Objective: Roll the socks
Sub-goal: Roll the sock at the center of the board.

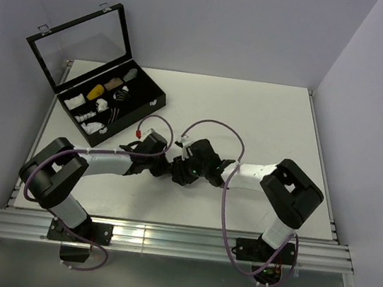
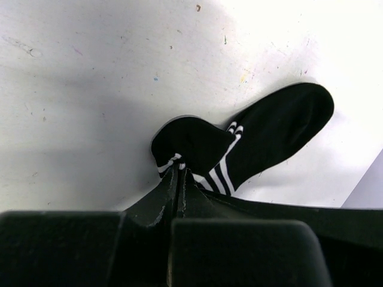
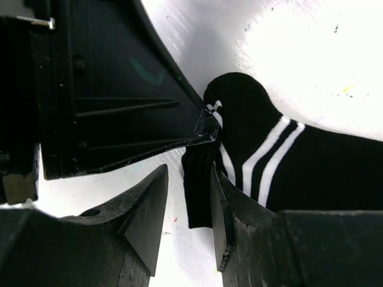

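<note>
A black sock [image 2: 269,134] with thin white stripes at the cuff lies on the white table; the cuff end is folded over into a bunch [image 2: 188,143]. My left gripper [image 2: 178,172] is shut on the edge of that bunch. In the right wrist view the same sock [image 3: 281,155] lies to the right, and the left gripper's fingers [image 3: 125,101] pinch it from the upper left. My right gripper [image 3: 188,173] is open, with a loose black flap [image 3: 200,191] hanging between its fingers against the right one. From above, both grippers [image 1: 174,168] meet mid-table and hide the socks.
A black case [image 1: 111,107] with its clear lid raised stands at the table's back left and holds several small rolled bundles in white, yellow and tan. The white table [image 1: 266,118] stretches to the right and back, with rails along its edges.
</note>
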You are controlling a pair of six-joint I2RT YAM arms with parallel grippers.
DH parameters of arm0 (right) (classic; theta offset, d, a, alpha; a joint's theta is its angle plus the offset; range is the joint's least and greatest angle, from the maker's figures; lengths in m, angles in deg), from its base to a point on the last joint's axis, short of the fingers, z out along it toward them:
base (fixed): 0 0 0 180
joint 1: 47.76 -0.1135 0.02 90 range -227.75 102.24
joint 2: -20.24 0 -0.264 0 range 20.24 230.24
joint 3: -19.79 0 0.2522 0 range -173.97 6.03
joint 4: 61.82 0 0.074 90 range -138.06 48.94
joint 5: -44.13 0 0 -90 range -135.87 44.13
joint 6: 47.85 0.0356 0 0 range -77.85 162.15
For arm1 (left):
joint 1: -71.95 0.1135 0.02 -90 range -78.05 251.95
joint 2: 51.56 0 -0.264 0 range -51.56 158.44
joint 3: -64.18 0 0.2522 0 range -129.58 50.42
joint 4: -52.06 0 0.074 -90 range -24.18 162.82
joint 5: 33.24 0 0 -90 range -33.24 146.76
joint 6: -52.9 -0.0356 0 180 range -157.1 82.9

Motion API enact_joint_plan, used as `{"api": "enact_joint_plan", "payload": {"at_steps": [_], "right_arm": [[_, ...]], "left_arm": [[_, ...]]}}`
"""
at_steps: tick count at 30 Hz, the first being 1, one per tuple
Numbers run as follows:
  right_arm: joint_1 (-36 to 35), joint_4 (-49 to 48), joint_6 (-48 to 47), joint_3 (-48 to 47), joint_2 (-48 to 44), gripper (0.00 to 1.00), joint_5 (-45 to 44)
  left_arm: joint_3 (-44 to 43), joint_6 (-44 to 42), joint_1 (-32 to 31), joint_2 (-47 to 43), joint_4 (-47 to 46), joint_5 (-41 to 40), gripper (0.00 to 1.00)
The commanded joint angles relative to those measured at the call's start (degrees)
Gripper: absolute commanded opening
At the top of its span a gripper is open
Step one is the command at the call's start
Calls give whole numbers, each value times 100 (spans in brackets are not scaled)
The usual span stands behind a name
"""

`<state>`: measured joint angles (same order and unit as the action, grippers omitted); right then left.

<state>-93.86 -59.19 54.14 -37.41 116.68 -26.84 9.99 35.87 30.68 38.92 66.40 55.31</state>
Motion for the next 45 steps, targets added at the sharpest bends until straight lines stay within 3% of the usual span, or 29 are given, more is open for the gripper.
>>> {"api": "enact_joint_plan", "payload": {"at_steps": [1, 8, 18, 25, 36, 41, 45], "right_arm": [[-249, -3, -232, -6, -179, 42, -714], [-610, 305, -223, -191, 199, 39, -1479], [-672, 516, -188, -244, 410, 0, -1719], [-408, 305, -4, -95, 358, 0, -368], [769, -169, 594, -42, 726, 0, 2032], [1077, -214, 743, -208, 1192, 0, 2658], [1192, -213, 822, -288, 1359, 0, 2931]], "left_arm": [[-71, 59, 58, -4, 215, 92, 0], [-62, 138, 172, -91, 153, 303, 0], [52, 253, 419, -434, 135, 427, 0], [114, 156, 524, -680, 267, 269, 0], [316, 104, 586, -759, 206, 207, 2], [430, -159, 586, -1005, 206, 172, 22], [623, -599, 586, -1357, 57, -127, 56]]}}
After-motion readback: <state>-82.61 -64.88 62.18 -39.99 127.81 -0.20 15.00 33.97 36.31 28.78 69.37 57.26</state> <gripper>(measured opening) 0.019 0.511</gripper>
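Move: The left fingers are already shut on the sock's striped cuff. The sock's body lies about 4 cm ahead and 6 cm to their right, 1 cm lower, and the black box's middle about 22 cm ahead and 24 cm to their left. The right hand stands half open at the same cuff, which is about 1 cm ahead, 2 cm to its left and 1 cm below; the body lies some 5 cm ahead, 2 cm to its right and 2 cm down. The right fingers close on the striped cuff after a dip of barely 1 cm, then keep their pinch as the wrist rolls back some 30 degrees and the hand eases about 1.5 cm to the right. The left hand, first still shut, edges left with a small rise and dip, then opens to about half and draws clear of the cuff, about 4 cm left and 2 cm up in all. ##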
